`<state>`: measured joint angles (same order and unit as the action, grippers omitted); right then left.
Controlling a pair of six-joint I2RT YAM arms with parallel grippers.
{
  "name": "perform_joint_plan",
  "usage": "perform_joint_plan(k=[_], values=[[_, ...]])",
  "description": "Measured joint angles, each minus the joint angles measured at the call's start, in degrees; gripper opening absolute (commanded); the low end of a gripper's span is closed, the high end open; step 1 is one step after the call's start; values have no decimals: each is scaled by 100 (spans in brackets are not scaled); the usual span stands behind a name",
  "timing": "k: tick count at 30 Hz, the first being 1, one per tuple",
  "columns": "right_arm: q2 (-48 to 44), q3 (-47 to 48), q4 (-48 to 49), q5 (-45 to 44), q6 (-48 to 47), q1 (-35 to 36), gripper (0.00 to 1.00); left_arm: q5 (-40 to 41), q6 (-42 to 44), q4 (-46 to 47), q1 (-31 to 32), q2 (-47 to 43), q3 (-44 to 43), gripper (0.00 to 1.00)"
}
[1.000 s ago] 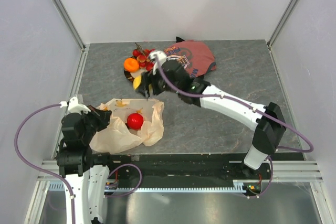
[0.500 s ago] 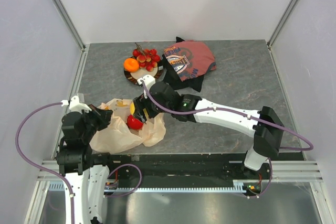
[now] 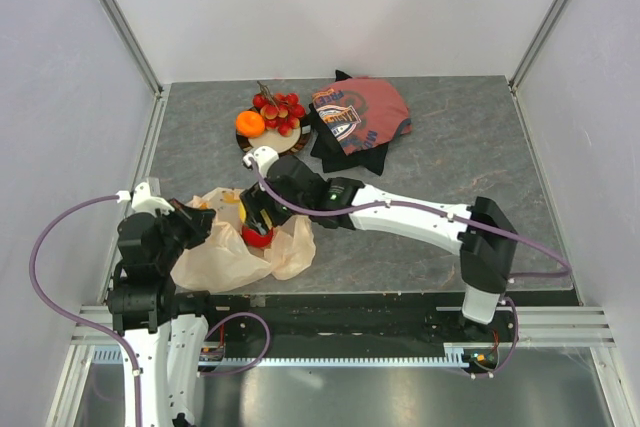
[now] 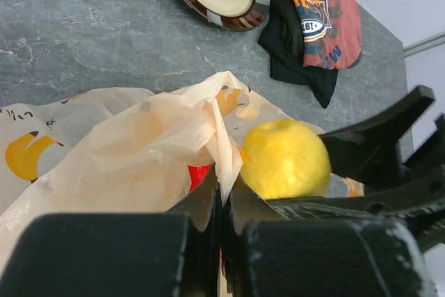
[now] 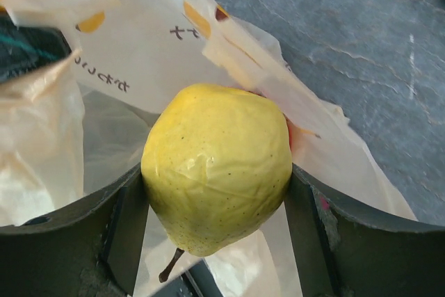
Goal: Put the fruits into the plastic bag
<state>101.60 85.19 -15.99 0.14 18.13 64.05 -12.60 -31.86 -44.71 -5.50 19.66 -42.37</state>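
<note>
My right gripper (image 3: 252, 219) is shut on the yellow pear (image 5: 217, 165) and holds it over the open mouth of the plastic bag (image 3: 225, 252). The pear also shows in the left wrist view (image 4: 286, 159). The red apple (image 3: 258, 237) lies inside the bag, mostly hidden under the gripper. My left gripper (image 4: 224, 196) is shut on the bag's edge (image 4: 222, 147) and holds it up. The orange (image 3: 250, 123) and the red berries (image 3: 282, 111) lie on the plate (image 3: 262, 142). The grapes are not visible.
A red-and-black printed folded cloth (image 3: 358, 117) lies to the right of the plate at the back. The right arm (image 3: 410, 215) stretches across the middle of the table.
My right gripper has carried the pear from beside the plate toward the near left, down over the bag's mouth. The left gripper has kept its hold on the bag.
</note>
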Motion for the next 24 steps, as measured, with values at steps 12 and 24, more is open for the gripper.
perform_joint_plan(k=[12,24], values=[[1191,793,-267,564,-9,223,40,-57,-2,33,0,61,2,2],[1207,444,-337,634,15,284,48,-149,-9,138,0,66,59,1]])
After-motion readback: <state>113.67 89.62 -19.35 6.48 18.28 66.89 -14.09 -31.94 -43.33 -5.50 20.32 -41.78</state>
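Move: Below the right hand, which already holds the yellow fruit, the plastic bag lies open, its middle about 10 cm down, 3 cm back and 2 cm left. Inside it the red tomato sits about 9 cm below, 2 cm ahead and 1 cm left. The plate is roughly 23 cm ahead and 3 cm right, at table height. From the left hand, shut on the bag's rim, the bag's middle is some 13 cm below, 1 cm back and 4 cm right. Lowering the yellow fruit through the bag's mouth, the right hand sinks about 8 cm, first swinging some 4 cm left, then drawing back about 4 cm while still going down, and tilts by around 10 degrees. It eases to a stop with its fingers still gripping the fruit. The left hand keeps its pinch on the rim and stays put, holding the bag open. ##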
